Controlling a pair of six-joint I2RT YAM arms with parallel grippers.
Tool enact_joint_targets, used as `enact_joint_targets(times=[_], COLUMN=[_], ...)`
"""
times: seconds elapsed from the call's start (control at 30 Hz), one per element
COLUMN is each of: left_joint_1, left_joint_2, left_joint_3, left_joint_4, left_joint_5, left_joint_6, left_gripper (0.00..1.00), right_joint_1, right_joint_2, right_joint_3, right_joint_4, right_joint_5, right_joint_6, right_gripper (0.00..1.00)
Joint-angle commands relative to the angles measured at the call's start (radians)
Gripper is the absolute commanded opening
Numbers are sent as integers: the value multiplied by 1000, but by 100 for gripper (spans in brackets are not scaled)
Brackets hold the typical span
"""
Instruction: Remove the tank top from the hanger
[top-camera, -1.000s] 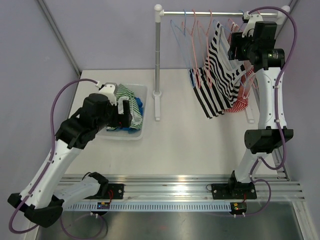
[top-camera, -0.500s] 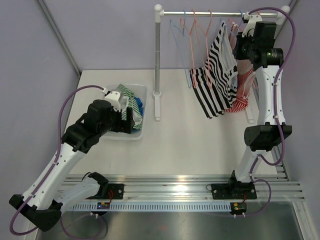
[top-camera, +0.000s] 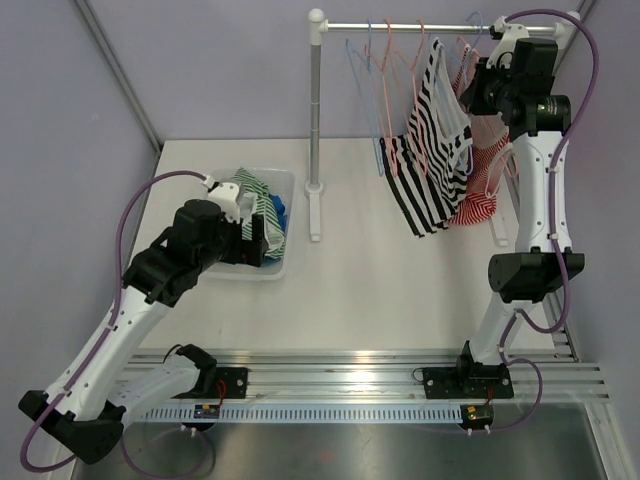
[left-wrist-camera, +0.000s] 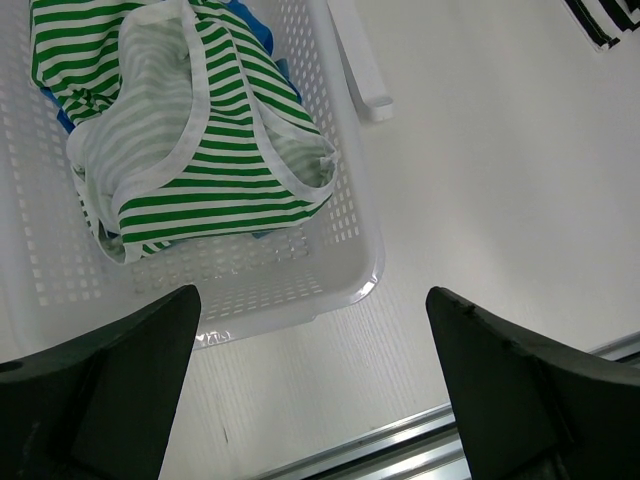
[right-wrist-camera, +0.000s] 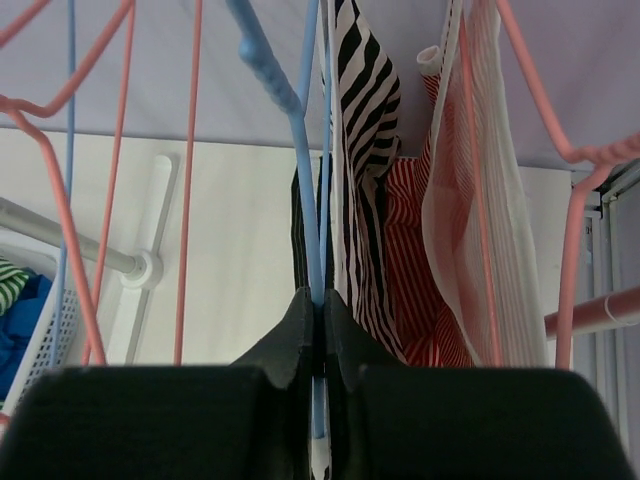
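A black-and-white striped tank top (top-camera: 436, 150) hangs on a blue hanger (right-wrist-camera: 300, 180) at the right end of the rack bar (top-camera: 420, 27). My right gripper (top-camera: 480, 85) is up by the bar, shut on the blue hanger's wire (right-wrist-camera: 322, 310). The striped top (right-wrist-camera: 365, 150) hangs just right of the wire. My left gripper (top-camera: 262, 236) is open and empty, over the near right corner of a white basket (top-camera: 268, 270). In the left wrist view it (left-wrist-camera: 310, 300) frames the basket rim (left-wrist-camera: 365, 270).
A red-and-white striped top (top-camera: 485, 190) hangs behind the black-and-white one. Several empty pink and blue hangers (top-camera: 385, 70) hang to its left. The rack pole (top-camera: 316, 110) stands mid-table. The basket holds a green-striped top (left-wrist-camera: 220, 150).
My right gripper has shifted slightly up and right with the hanger, and the striped top has swung with it. My left arm moved a little to the right, then held still.
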Motion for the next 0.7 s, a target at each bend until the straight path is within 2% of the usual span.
enact_joint_targets(times=[0.0, 0.33, 0.67], left_joint_1=[14, 36, 36], left_joint_2=[-12, -32, -15], left_joint_3=[4, 36, 177], left_joint_4=[58, 66, 49], left_joint_5=[33, 18, 15], left_joint_6=[16, -1, -50], left_gripper=[99, 99, 99], right_joint_1=[-4, -4, -4], right_joint_2=[-118, -275, -551], right_joint_3=[61, -32, -334], right_joint_4=[81, 49, -1], right_joint_5=[-48, -106, -80], right_joint_6=[54, 89, 137], right_gripper=[0, 0, 0])
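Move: The black-and-white tank top hangs on the blue hanger already pinched in the right hand; its middle lies about 10 cm ahead, 4 cm left and 18 cm below. The rack's rail is some 7 cm ahead and 12 cm above. The red-striped tank top hangs about 10 cm ahead, 5 cm right and 18 cm below; an empty pink hanger is 10 cm left, 4 cm ahead and 5 cm lower. From the left hand, the black-and-white tank top is roughly 33 cm ahead, 42 cm right, nearly level. The blue hanger with its tank top is lifted up and drawn back off the rail by the right hand, rising about 8 cm early on, then pulling chiefly back towards the robot, some 15 cm in all, fingers still shut and tipping slightly upwards. The left hand, wide open and empty by the basket, rises 5 cm or so late on. ##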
